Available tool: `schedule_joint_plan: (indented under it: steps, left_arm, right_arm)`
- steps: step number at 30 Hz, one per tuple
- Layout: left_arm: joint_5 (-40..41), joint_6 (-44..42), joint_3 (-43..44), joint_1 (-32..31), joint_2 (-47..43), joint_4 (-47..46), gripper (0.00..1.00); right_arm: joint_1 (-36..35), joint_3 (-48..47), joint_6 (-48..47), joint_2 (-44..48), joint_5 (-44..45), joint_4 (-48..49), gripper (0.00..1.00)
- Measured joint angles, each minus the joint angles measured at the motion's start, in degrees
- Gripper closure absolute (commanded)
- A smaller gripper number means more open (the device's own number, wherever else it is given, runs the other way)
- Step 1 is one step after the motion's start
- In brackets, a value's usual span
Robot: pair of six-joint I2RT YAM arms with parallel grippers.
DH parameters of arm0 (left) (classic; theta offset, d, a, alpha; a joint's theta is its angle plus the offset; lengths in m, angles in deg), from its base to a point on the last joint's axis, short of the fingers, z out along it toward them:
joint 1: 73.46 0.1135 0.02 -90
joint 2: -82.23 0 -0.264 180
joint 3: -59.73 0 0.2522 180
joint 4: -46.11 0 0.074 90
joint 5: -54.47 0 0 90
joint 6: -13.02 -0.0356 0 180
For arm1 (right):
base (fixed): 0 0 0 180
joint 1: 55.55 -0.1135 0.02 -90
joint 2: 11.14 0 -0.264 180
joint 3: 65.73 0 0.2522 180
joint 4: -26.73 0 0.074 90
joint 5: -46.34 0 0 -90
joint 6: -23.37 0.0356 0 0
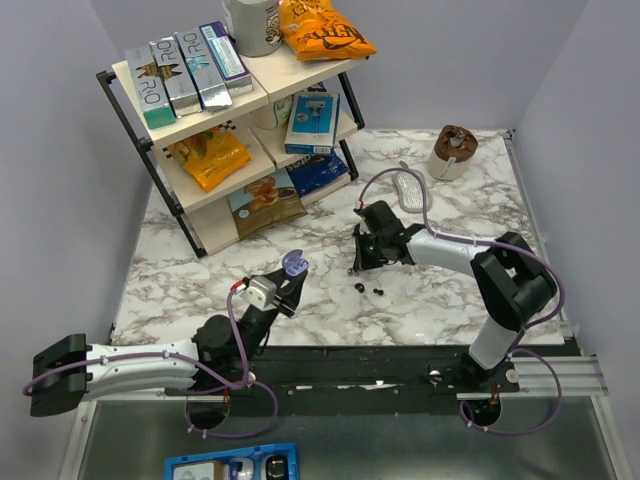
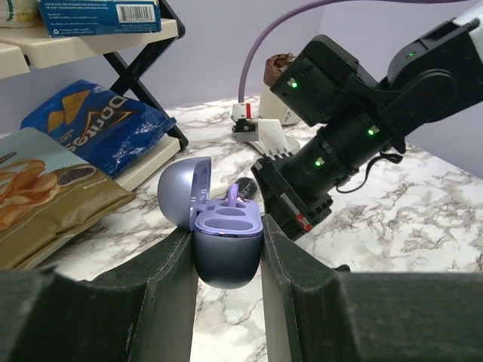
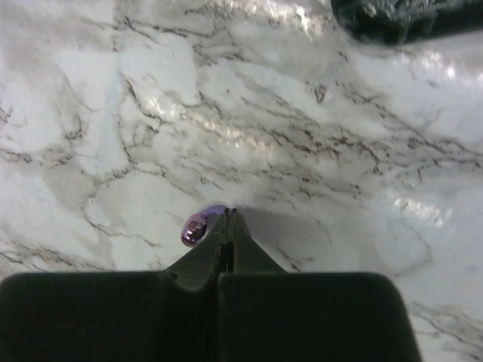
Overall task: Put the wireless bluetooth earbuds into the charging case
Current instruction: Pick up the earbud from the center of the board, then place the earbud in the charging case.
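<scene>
The charging case (image 2: 226, 260), dark blue with a lavender inside and its lid tipped open, is clamped upright between the fingers of my left gripper (image 2: 225, 241), which holds it above the marble. The same case (image 1: 293, 264) shows left of centre in the top view. Its near socket is empty; something purple stands at the far one. My right gripper (image 3: 229, 213) is down at the table, jaws together. A shiny purple earbud (image 3: 194, 228) juts out left of its fingertips, its edge apparently pinched there. The right gripper (image 1: 357, 265) sits just right of the case.
A black-framed shelf rack (image 1: 200, 150) with snack bags and boxes fills the back left. A brown cup (image 1: 453, 152) and a white flat object (image 1: 408, 190) sit at the back right. Small black bits (image 1: 378, 291) lie on the marble near the right gripper.
</scene>
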State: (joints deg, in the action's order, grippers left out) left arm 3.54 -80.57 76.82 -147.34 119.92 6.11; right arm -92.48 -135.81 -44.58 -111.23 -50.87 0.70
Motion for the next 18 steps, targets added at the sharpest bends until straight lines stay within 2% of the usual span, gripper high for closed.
schedule_joint_plan:
  steps: [9,13,18]
  left_arm:
    - [0.07,0.26,0.00,0.00,-1.05,0.35,1.00]
    - [-0.35,1.25,0.00,0.00,-1.42,1.75,1.00]
    - [-4.83,3.76,0.02,1.16,-1.79,3.69,1.00]
  right_arm:
    - [-0.26,4.37,1.90,9.18,5.42,0.46,0.99]
    - [-0.28,6.43,1.42,17.79,9.68,0.59,0.99]
    - [-2.58,6.84,-2.23,30.05,17.25,0.59,0.99]
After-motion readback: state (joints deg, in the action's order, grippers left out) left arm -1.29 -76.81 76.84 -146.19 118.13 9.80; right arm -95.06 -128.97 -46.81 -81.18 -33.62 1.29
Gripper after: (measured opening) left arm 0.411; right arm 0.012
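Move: In the right hand's shut tips is the purple earbud, still down at table level; the purple charging case it belongs in sits about 11 cm to the left, 9 cm back and some 20 cm higher, in the left hand's own fingertips. Close behind the right hand lie two black earbuds, one 4 cm back and 1 cm right, the other 5 cm back and 5 cm right. The black oval case is some 11 cm ahead and 2 cm right. Lifting the pinched purple earbud off the board, the right hand climbs about 14 cm, slowly at first and then ever faster, while drifting some 4 cm to the right. The wrist tips up by nearly 30 degrees on the way, so the fingers swing from steeply down towards pointing forward, and they stay shut on the earbud. ##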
